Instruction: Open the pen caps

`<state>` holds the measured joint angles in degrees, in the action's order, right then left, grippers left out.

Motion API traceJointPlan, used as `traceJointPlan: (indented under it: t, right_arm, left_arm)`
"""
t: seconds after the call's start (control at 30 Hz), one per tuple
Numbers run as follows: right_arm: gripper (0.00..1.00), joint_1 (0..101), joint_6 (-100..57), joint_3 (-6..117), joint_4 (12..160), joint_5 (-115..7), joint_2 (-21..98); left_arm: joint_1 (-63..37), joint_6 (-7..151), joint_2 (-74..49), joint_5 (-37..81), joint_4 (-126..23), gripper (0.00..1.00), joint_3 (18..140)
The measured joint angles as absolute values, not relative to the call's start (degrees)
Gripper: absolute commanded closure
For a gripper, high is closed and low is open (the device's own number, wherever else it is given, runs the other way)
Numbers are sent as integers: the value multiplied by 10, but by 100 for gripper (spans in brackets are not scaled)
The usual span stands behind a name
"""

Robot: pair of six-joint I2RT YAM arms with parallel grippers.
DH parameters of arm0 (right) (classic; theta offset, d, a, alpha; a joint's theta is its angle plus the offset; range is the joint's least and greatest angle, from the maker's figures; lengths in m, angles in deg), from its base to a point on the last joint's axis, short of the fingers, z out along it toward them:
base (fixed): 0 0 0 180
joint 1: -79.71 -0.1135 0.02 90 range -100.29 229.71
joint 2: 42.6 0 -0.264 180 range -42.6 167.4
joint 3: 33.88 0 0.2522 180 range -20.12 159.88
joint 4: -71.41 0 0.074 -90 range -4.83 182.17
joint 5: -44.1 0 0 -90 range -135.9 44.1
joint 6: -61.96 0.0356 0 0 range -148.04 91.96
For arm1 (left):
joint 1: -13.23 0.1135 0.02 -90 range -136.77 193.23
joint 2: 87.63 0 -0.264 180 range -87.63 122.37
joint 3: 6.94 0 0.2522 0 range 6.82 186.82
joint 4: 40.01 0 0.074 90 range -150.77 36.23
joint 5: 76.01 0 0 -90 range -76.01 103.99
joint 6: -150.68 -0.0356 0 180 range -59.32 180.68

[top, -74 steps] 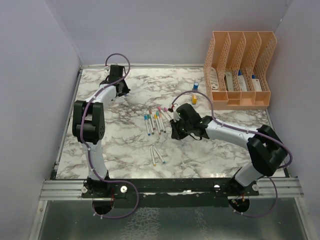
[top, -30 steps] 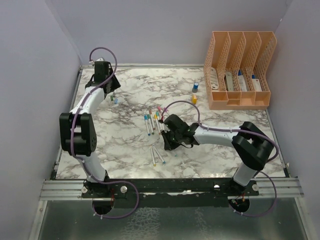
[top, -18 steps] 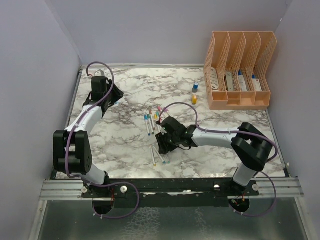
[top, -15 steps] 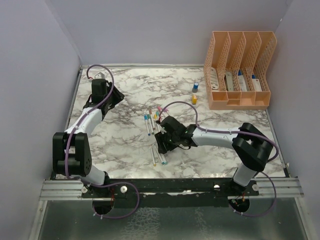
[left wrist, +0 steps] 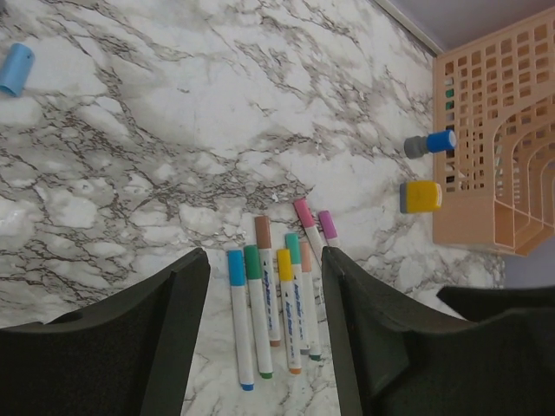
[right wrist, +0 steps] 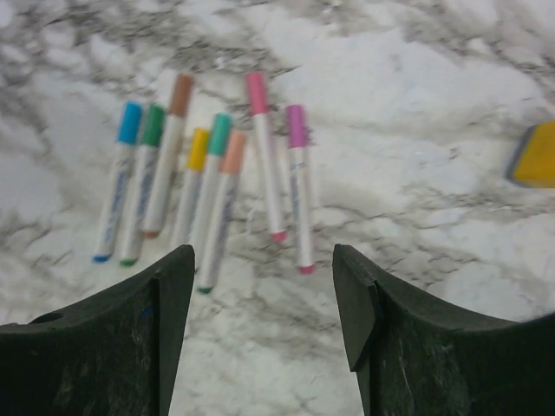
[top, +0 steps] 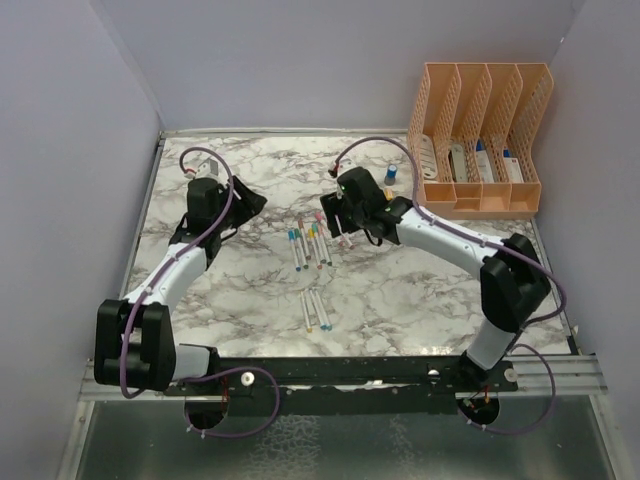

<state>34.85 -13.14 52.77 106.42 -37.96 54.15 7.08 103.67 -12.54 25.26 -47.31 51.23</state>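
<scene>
Several white-barrelled pens [top: 311, 244] lie side by side mid-table, their coloured pen caps [left wrist: 264, 257] still on. The same row of pens [right wrist: 208, 186] appears in the right wrist view, with pink and purple ones [right wrist: 282, 178] to the right. A few more pens [top: 316, 309] lie nearer the front edge. One loose blue cap [left wrist: 16, 68] rests far left. My left gripper [top: 254, 204] [left wrist: 263, 260] hovers open just left of the row, empty. Open and empty too, my right gripper [top: 331, 216] [right wrist: 262, 260] hangs over the row's far right end.
A peach file organizer [top: 480, 140] stands at the back right, holding white-and-blue items. A stubby blue bottle [left wrist: 429, 142] and an orange one [left wrist: 421, 196] stand left of it. Purple walls enclose the marble table [top: 400, 290].
My right gripper has risen from the front pens to the far side of the row and opened. My left arm has risen, its jaws wider.
</scene>
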Motion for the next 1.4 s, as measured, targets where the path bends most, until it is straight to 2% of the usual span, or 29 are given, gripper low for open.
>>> traceJointPlan:
  t: [0.1, 0.13, 0.23, 0.5, 1.1, 1.3, 1.4]
  right_arm:
    - [36, 386, -164, 564, 1067, -352, 589]
    - [37, 394, -173, 568, 1068, -349, 602]
    - [39, 411, -192, 581, 1078, -348, 640]
    - [44, 430, -212, 603, 1083, -350, 704]
    - [53, 431, -213, 614, 1079, -390, 736]
    - [60, 431, -213, 618, 1077, -396, 750]
    - [71, 431, -212, 621, 1076, -400, 752]
  left_arm:
    - [63, 1041, -132, 259, -460, 23, 504]
    - [60, 1044, -133, 263, -455, 14, 502]
    - [57, 1053, -134, 275, -442, 2, 495]
    - [52, 1071, -134, 292, -418, 1, 490]
    - [50, 1074, -136, 292, -418, 1, 490]
    - [49, 1075, -136, 292, -418, 1, 490]
    - [48, 1075, -136, 292, -418, 1, 490]
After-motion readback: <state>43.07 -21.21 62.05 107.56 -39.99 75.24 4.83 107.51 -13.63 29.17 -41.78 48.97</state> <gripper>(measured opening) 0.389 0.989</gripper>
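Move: Ahead of the right hand by about 7 cm, 2 cm to its right and 12 cm below lies the purple pen. The pink pen lies beside it, about 7 cm ahead of that hand and 1 cm left. The salmon pen is nearer, some 3 cm ahead and 2 cm left; both are also 12 cm down. From the left hand, the purple pen lies about 2 cm ahead, 16 cm right and 16 cm below. Swinging forward about 6 cm and 5 cm right while sinking, the right hand then eases down onto the purple pen's white barrel, drifting slightly back left, some 11 cm lower in all. It rolls its left side down and tips steeper, and its fingers half-close to straddle the barrel, not yet shut. The empty left hand shifts about 3 cm right, rises slightly, opens wide and waits. ##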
